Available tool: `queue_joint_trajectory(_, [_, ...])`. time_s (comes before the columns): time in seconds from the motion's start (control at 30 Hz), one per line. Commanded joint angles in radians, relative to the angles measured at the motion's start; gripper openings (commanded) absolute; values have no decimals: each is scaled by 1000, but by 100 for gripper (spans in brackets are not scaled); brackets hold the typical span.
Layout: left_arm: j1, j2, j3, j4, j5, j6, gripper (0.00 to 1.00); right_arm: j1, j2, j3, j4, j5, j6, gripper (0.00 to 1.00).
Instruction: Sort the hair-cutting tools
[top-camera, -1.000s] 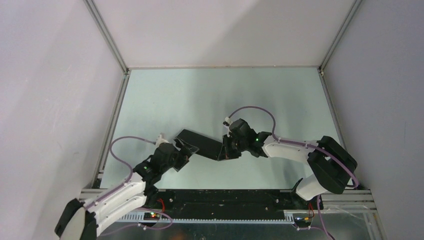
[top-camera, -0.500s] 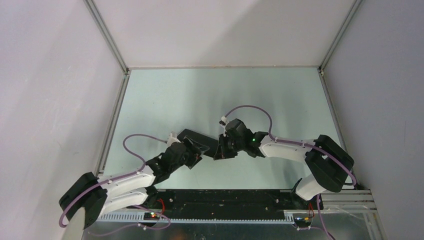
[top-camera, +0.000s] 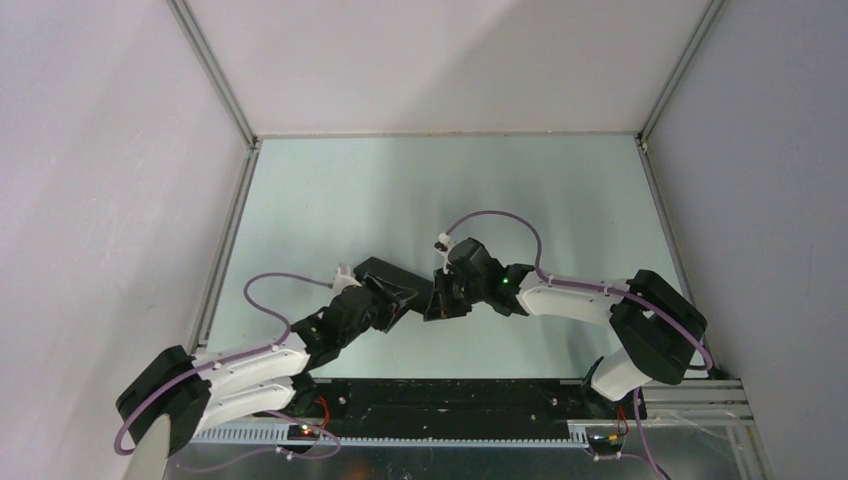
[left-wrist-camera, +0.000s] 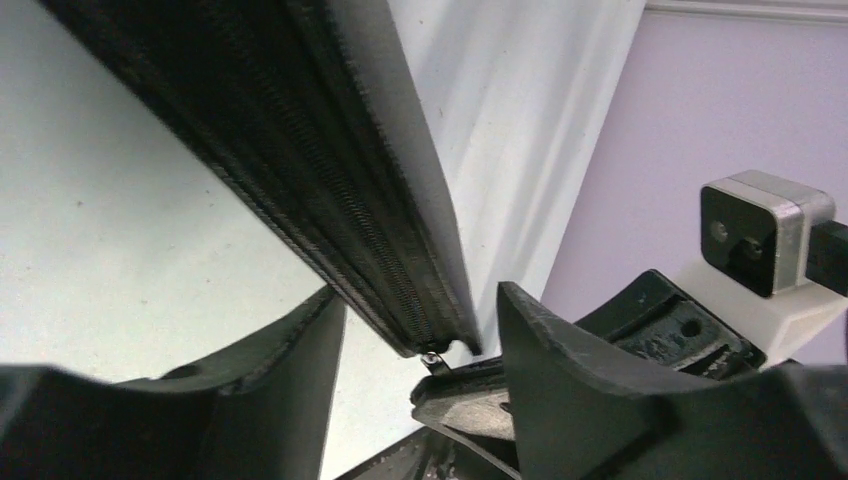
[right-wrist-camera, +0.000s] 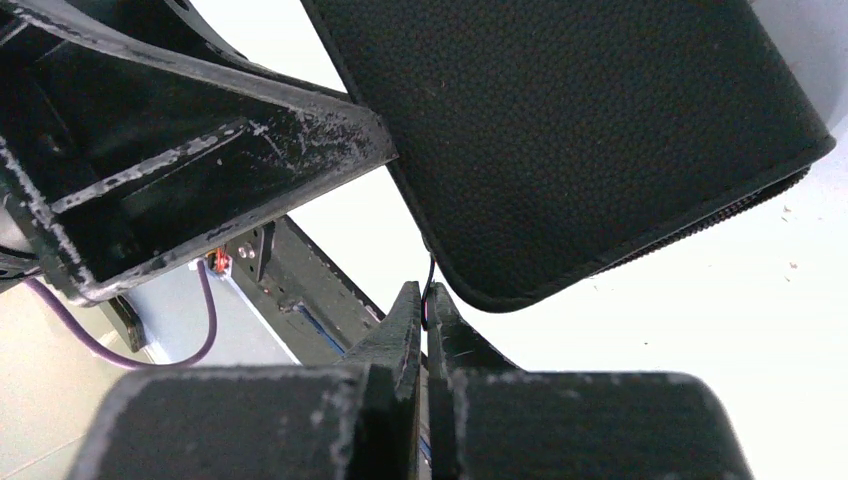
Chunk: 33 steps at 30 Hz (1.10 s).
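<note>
No hair-cutting tools show in any view. A black zip case (top-camera: 400, 283) hangs tilted over the table between both arms, closed, with its zip running along the edge (left-wrist-camera: 330, 170). My left gripper (left-wrist-camera: 420, 300) is open and straddles the case's near corner, with a gap on each side. From the other end my right gripper (right-wrist-camera: 426, 295) is shut on the thin zipper pull (right-wrist-camera: 430, 275) at the corner of the case (right-wrist-camera: 570, 130). In the top view the left gripper (top-camera: 385, 300) and right gripper (top-camera: 437, 300) almost meet.
The pale green table (top-camera: 450, 190) is walled by white panels with metal frame rails (top-camera: 225, 250) on its sides. A black base rail (top-camera: 450, 395) runs along the near edge. The right wrist camera block (left-wrist-camera: 765, 235) sits close beside my left fingers.
My left arm has reached right and forward, so its jaws now span the case's corner, and they have narrowed. The right gripper, still shut, has shifted slightly left.
</note>
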Motion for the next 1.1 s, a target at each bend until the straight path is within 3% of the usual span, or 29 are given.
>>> queue_joint_trajectory(0.0, [-5, 13, -1, 69, -27, -24, 56, 8, -40, 40, 4, -3, -23, 0])
queue_joint_trajectory(0.2, [-4, -40, -26, 29, -64, -47, 16, -1, -101, 40, -114, 43, -84, 0])
queue_joint_trajectory(0.33, [-4, -113, -44, -28, -111, -51, 1, -46, -151, 34, -238, 68, -139, 0])
queue_joint_trajectory(0.5, [27, -206, -68, -59, -109, -38, 0, -180, -233, -42, -288, 44, -168, 0])
queue_joint_trajectory(0.67, [97, -264, -84, -2, 1, 22, 0, -306, -350, -110, -337, 13, -215, 0])
queue_joint_trajectory(0.9, [166, -142, 52, 174, 413, 220, 0, -452, -493, -143, -350, -32, -296, 0])
queue_joint_trajectory(1.07, [167, -37, 129, 308, 665, 237, 0, -483, -565, -147, -317, -43, -338, 0])
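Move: The tool case is folded into a long, narrow shape. Its middle is about 5 cm ahead of the left hand, 3 cm to its left and some 3 cm below, with its near end by the open fingers. The zipper pull at that end, already pinched by the right hand, is roughly 4 cm to the left hand's right and 2 cm back, about level. From the right hand, the case's middle is about 7 cm ahead, 7 cm to the left and 3 cm below. Keeping its pinch on the zipper pull, the right hand draws the tool case off to the right by about 15 cm, rising and going a little forward as well. The left hand shuts its part-open fingers beside the case's near end, then lifts about 9 cm, drifting slightly right late on and twisting clockwise, and ends clear of the case with nothing in its fingers. ##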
